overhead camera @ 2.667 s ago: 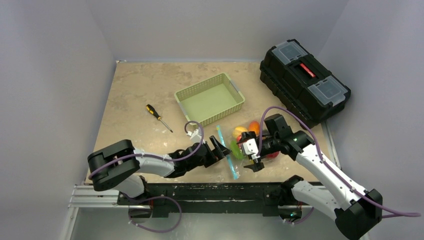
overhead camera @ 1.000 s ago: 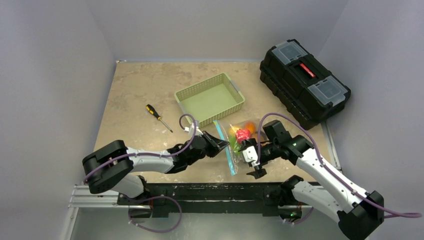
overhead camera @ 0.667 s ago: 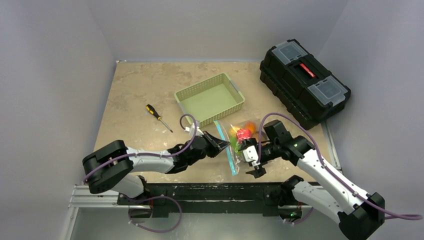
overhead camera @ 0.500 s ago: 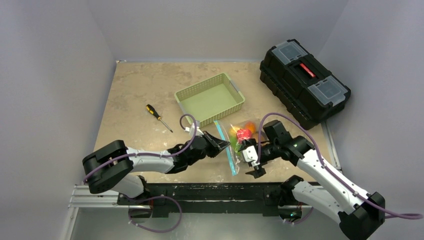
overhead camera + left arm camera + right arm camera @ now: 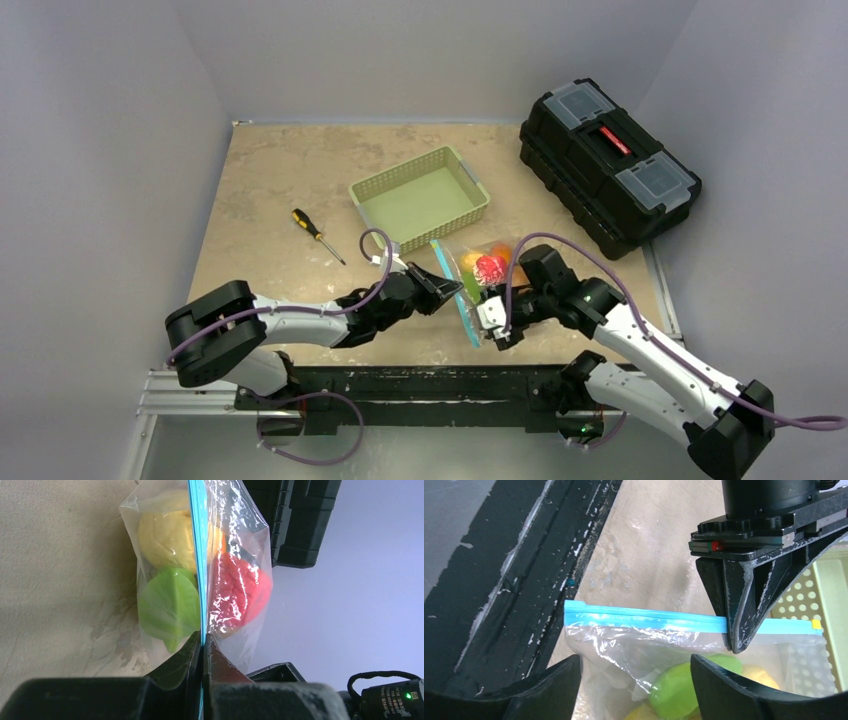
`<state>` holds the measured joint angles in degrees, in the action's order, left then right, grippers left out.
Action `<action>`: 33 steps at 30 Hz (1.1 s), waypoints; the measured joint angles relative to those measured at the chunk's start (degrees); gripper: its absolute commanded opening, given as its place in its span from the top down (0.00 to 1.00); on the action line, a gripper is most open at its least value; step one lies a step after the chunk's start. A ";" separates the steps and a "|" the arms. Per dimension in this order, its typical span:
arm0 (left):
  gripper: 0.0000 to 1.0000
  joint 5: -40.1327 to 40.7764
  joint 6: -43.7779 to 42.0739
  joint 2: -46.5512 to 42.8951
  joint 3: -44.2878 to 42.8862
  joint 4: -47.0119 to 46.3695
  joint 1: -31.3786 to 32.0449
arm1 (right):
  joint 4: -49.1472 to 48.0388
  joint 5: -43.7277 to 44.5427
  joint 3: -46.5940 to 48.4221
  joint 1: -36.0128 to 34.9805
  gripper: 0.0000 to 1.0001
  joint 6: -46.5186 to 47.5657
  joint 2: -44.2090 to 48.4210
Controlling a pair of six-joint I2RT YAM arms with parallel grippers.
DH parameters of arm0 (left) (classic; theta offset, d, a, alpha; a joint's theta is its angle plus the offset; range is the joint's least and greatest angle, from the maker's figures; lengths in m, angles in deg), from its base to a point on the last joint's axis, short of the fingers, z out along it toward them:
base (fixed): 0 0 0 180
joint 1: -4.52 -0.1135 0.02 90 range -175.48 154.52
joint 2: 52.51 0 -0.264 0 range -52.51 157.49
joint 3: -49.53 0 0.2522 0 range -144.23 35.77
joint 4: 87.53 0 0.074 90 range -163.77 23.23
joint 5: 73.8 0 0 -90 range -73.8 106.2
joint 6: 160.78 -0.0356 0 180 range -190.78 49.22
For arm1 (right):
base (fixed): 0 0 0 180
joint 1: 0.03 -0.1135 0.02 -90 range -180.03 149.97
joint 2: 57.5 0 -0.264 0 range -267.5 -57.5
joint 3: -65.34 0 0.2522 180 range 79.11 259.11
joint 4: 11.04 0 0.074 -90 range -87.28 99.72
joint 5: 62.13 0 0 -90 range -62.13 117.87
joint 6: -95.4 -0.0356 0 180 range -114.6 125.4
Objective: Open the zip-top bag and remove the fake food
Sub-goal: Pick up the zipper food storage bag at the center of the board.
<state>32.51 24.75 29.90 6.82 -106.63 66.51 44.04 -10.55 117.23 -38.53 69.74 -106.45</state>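
Observation:
The zip-top bag [image 5: 478, 283] lies near the table's front edge, its light-blue zipper strip [image 5: 639, 617] sealed. Inside it I see fake food: a yellow piece [image 5: 165, 540], a green piece [image 5: 167, 605] and a red piece [image 5: 240, 587]. My left gripper [image 5: 202, 641] is shut on the zipper strip, pinching it edge-on; it also shows as the black jaws [image 5: 744, 600] in the right wrist view. My right gripper [image 5: 636, 677] is open, its fingers [image 5: 551, 687] straddling the bag's crinkly wall just below the strip. In the top view it sits at the bag's near end [image 5: 495, 328].
A green basket [image 5: 420, 196] stands behind the bag. A black toolbox [image 5: 608, 163] is at the back right. A yellow-and-black screwdriver [image 5: 317, 235] lies to the left. The black base rail [image 5: 499, 580] runs close to the bag's near end.
My right gripper has stayed at the bag's near end, and its jaws have narrowed from fully wide. The left gripper has closed on the strip.

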 measured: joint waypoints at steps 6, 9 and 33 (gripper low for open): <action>1.00 0.00 0.00 0.00 0.00 -0.07 0.07 | -0.42 1.55 -1.14 -0.22 1.00 -1.22 1.05; 1.00 -0.07 -0.04 0.02 0.00 -0.11 0.33 | -1.01 1.99 -1.11 -0.22 1.00 -2.60 1.49; 1.00 6.73 -11.72 -15.56 -1.92 10.23 2.97 | -2.82 4.42 11.96 8.50 1.00 -17.51 -2.01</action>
<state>39.24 13.03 14.34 4.89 -96.41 69.49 41.22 -6.13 129.19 -30.03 52.23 -108.46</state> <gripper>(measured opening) 0.010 0.004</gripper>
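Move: The left hand already pinches the bag's blue zip strip; the bag's filled body centres about 6 cm to its right, 1 cm ahead and 5 cm below. The right hand's part-open fingers straddle the bag's near corner, practically at the hand point and maybe 1 cm below. From the right hand, the green food is some 7 cm ahead, 2 cm left and 5 cm lower, and the red food about 11 cm ahead, 1 cm right, 5 cm lower. The basket is roughly 19 cm ahead, 9 cm left and 8 cm below the left hand. Almost in place, the right hand first shuts its fingers on the film at the bag's near corner, just by the end of the zip strip. Then both hands lift together by about 7 cm: the right also travels some 6 cm forward and turns about 20 degrees clockwise; the left keeps its pinch, eases a couple of centimetres left and tips its fingers upward. ##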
